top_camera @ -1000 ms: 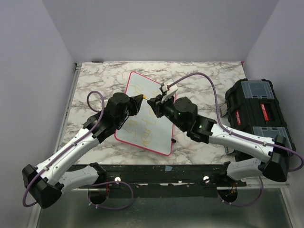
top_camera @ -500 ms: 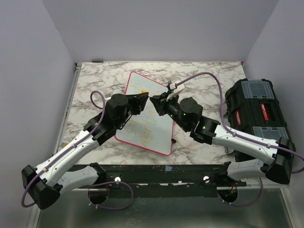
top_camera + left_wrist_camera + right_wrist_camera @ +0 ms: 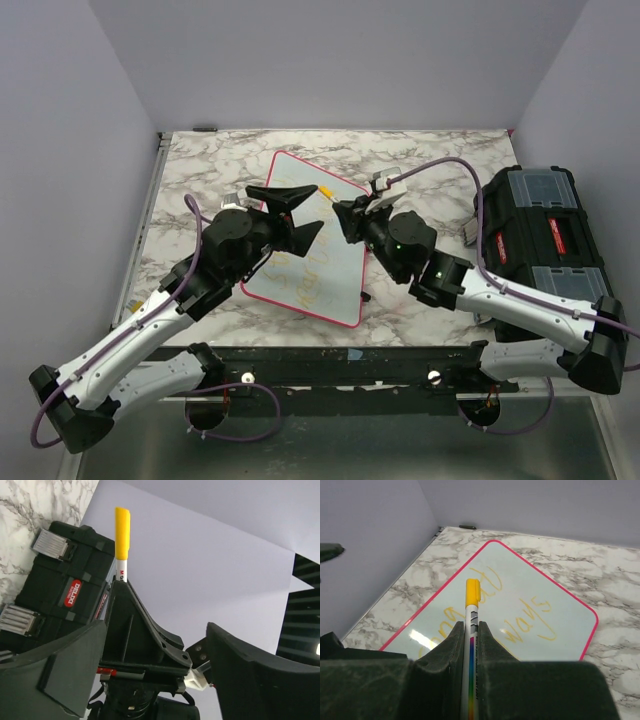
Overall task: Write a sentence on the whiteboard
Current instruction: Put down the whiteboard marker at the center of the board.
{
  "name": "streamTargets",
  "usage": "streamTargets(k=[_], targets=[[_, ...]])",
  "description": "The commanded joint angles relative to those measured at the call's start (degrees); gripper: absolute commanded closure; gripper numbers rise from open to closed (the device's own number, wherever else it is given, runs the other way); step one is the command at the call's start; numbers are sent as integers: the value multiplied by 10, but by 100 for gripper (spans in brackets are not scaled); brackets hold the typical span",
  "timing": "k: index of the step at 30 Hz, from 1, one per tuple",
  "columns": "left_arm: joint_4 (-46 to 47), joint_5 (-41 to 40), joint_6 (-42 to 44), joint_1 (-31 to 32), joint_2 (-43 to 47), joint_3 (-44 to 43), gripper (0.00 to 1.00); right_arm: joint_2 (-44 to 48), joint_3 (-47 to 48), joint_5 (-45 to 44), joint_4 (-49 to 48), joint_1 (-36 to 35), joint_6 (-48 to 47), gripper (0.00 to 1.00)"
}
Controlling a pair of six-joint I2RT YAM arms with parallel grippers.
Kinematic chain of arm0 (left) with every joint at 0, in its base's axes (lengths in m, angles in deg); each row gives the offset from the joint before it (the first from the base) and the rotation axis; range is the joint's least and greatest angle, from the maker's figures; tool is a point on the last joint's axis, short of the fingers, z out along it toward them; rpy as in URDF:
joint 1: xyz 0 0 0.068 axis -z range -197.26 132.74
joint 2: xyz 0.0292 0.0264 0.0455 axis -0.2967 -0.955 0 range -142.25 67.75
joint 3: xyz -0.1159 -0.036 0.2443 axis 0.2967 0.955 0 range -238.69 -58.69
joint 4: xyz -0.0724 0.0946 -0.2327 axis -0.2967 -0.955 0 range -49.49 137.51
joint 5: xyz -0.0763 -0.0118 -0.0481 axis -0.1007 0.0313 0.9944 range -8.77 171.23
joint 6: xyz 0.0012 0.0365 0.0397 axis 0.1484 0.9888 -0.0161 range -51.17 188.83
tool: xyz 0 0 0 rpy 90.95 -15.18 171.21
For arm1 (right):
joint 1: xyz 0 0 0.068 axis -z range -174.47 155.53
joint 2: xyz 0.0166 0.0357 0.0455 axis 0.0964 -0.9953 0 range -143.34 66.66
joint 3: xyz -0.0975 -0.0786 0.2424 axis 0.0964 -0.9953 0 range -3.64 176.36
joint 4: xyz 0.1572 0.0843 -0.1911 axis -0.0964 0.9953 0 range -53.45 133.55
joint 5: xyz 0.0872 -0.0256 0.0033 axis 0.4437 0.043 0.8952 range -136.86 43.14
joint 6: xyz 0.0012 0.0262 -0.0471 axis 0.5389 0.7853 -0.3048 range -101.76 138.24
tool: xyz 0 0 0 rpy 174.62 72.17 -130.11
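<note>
The whiteboard (image 3: 338, 292) lies tilted on the marble table, pink-rimmed, with the sentence (image 3: 300, 278) in yellow cursive on it. In the right wrist view the whiteboard (image 3: 555, 605) shows the sentence (image 3: 527, 622) beyond the fingers. My right gripper (image 3: 347, 214) is shut on a white marker (image 3: 472, 630) whose yellow cap (image 3: 472, 594) points toward the board. My left gripper (image 3: 314, 208) stands open just left of it, its jaws wide on either side of the capped end and touching nothing. The left wrist view shows the marker's cap (image 3: 122, 532) sticking up from the right gripper's fingers.
A black toolbox (image 3: 540, 240) sits at the table's right edge, also seen as the toolbox (image 3: 60, 587) in the left wrist view. Both arms reach over the board's upper half. Bare marble (image 3: 200, 170) surrounds the board; grey walls close in the table's sides and back.
My left gripper, shut at the marker's end before, has opened wide and let go. Both grippers have risen and shifted right, and the marker stays in the right gripper.
</note>
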Motion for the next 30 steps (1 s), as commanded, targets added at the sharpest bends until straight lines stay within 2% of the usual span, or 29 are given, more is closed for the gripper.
streamTargets(k=[1, 2, 9, 12, 15, 23, 25, 30], targets=[[16, 7, 68, -4, 25, 17, 6, 31, -20, -78, 12, 1, 14, 99], [10, 2, 85, -5, 30, 17, 2, 37, -24, -92, 14, 0, 15, 99], [-54, -63, 200, -28, 104, 36, 1, 81, -82, -179, 17, 2, 37, 99], [-72, -93, 296, -44, 141, 36, 2, 94, -112, -190, 19, 10, 56, 99], [-89, -131, 385, -57, 183, 29, 2, 100, -135, -181, 33, 31, 83, 99], [-88, -226, 697, -63, 298, 23, 2, 108, -193, -113, 61, 120, 155, 99], [-83, -220, 752, -63, 324, 29, 2, 106, -210, -93, 61, 145, 168, 99], [-115, -218, 821, -63, 357, 41, 1, 92, -239, -80, 54, 169, 189, 99]])
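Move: The right hand holds the capped marker; the open table just right of the board lies roughly 15 cm to its right, 10 cm ahead and 30 cm below. The board's middle is about 13 cm ahead and 7 cm left, equally low; the toolbox is some 50 cm right and 5 cm ahead. From the left hand, that table spot lies about 21 cm right, 9 cm ahead and 34 cm below; the marker is 5 cm right, 1 cm ahead and 5 cm below. To its right, then down as well, the right hand carries the still-pinched marker off the board towards the open table, about 15 cm across and 13 cm down, turning clockwise nearly 30 degrees and tipping its fingers down. The empty left hand opens fully and swings left, away from the marker, some 18 cm and a little back, rolling its left side up and tilting its fingers upward. ##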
